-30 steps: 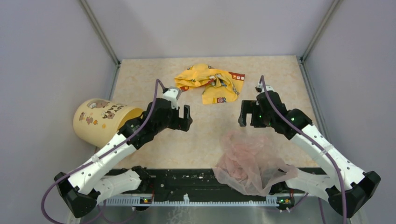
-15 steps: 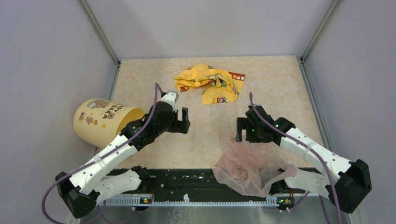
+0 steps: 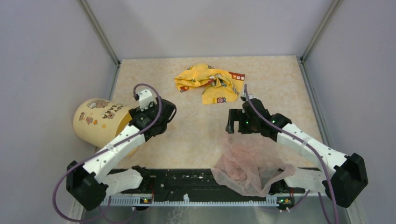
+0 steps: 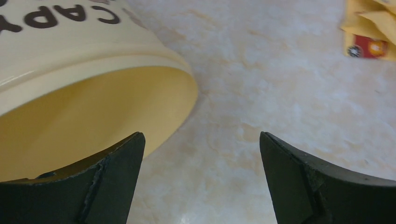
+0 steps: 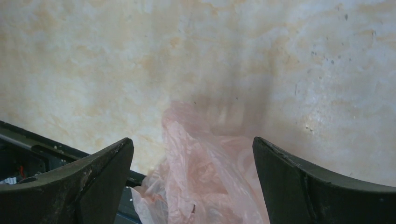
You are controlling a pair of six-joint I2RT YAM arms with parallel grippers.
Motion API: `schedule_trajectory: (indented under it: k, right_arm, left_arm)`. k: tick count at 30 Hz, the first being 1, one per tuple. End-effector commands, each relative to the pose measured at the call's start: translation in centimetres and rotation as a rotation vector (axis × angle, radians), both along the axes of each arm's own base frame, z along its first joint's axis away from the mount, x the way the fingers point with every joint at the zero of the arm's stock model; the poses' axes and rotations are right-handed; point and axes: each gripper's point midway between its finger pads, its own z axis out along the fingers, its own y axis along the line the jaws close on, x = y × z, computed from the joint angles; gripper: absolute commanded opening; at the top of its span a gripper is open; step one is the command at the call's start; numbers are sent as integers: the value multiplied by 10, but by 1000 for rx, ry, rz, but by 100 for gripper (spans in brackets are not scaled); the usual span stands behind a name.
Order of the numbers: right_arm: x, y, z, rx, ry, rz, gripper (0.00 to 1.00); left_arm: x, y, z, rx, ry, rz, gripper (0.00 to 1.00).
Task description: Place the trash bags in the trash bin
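Observation:
The trash bin (image 3: 98, 120), a pale yellow bucket with brown figures, lies on its side at the left, mouth facing right. In the left wrist view its rim and orange-yellow inside (image 4: 93, 112) fill the left half. My left gripper (image 3: 167, 113) hovers open just right of the bin's mouth, and nothing sits between its tips (image 4: 201, 136). The trash bag (image 3: 247, 163), a crinkly pale pink film, lies at the near edge and spills over the black rail. Over its far edge my right gripper (image 3: 232, 122) stands open, the bag (image 5: 210, 182) below its jaws (image 5: 192, 140) and apart from them.
A crumpled yellow printed wrapper (image 3: 210, 81) lies at the back centre, and its corner (image 4: 369, 32) shows in the left wrist view. Grey walls close in the beige table (image 3: 196, 135) on three sides. A black rail (image 3: 182, 179) runs along the near edge.
My left gripper has swung left and turned toward the bin's mouth. My right gripper has moved left and nearer, over the bag's far edge. Both stayed open.

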Motion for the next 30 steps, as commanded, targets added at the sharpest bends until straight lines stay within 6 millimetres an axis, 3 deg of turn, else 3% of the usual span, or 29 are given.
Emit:
schedule_trajectory:
  k: [1, 6, 15, 17, 21, 23, 25, 28, 30]
  right_arm:
    - [23, 27, 43, 85, -139, 76, 99]
    - [25, 27, 49, 89, -180, 96, 99]
    - [24, 27, 49, 108, -218, 112, 99]
    - [24, 27, 47, 107, -217, 112, 99]
    - [23, 23, 43, 98, -218, 107, 99]
    - [22, 22, 40, 95, -218, 103, 99]
    - [21, 20, 37, 92, -216, 99, 99]
    - [20, 19, 36, 87, -212, 96, 99]
    - [20, 18, 37, 88, -217, 92, 99]
  left_arm:
    - [14, 49, 9, 36, -123, 323, 99]
    - [28, 80, -1, 66, -163, 481, 99]
    - [52, 93, -5, 190, -198, 613, 98]
    - [54, 96, -4, 209, -215, 659, 93]
    - [51, 102, -2, 308, -193, 706, 70]
    - [55, 100, -4, 338, -168, 695, 55]
    - [53, 98, -5, 323, -170, 693, 34]
    - [57, 81, 7, 361, -168, 615, 9]
    - [60, 68, 19, 367, -169, 569, 0]
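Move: The trash bin lies on its side, its mouth facing right. From the left gripper, the far edge of its rim is about 6 cm ahead, 7 cm left and 4 cm below, with the bin's middle roughly 16 cm left, 6 cm back and 10 cm lower. The yellow trash bag lies some 10 cm ahead and 17 cm right, about 18 cm below. From the right gripper, that rim edge is about 30 cm left, 11 cm ahead and 2 cm higher. Bring the open left gripper about 8 cm left, then some 6 cm forward, sinking 2–3 cm onto the bin's far rim edge while turning the wrist some 40 degrees counter-clockwise. Straddle the rim, close the fingers to pinch it, and ease back slightly at the end. Meanwhile move the empty, open right gripper a few centimetres up, forward and left, away from the pink bag. ##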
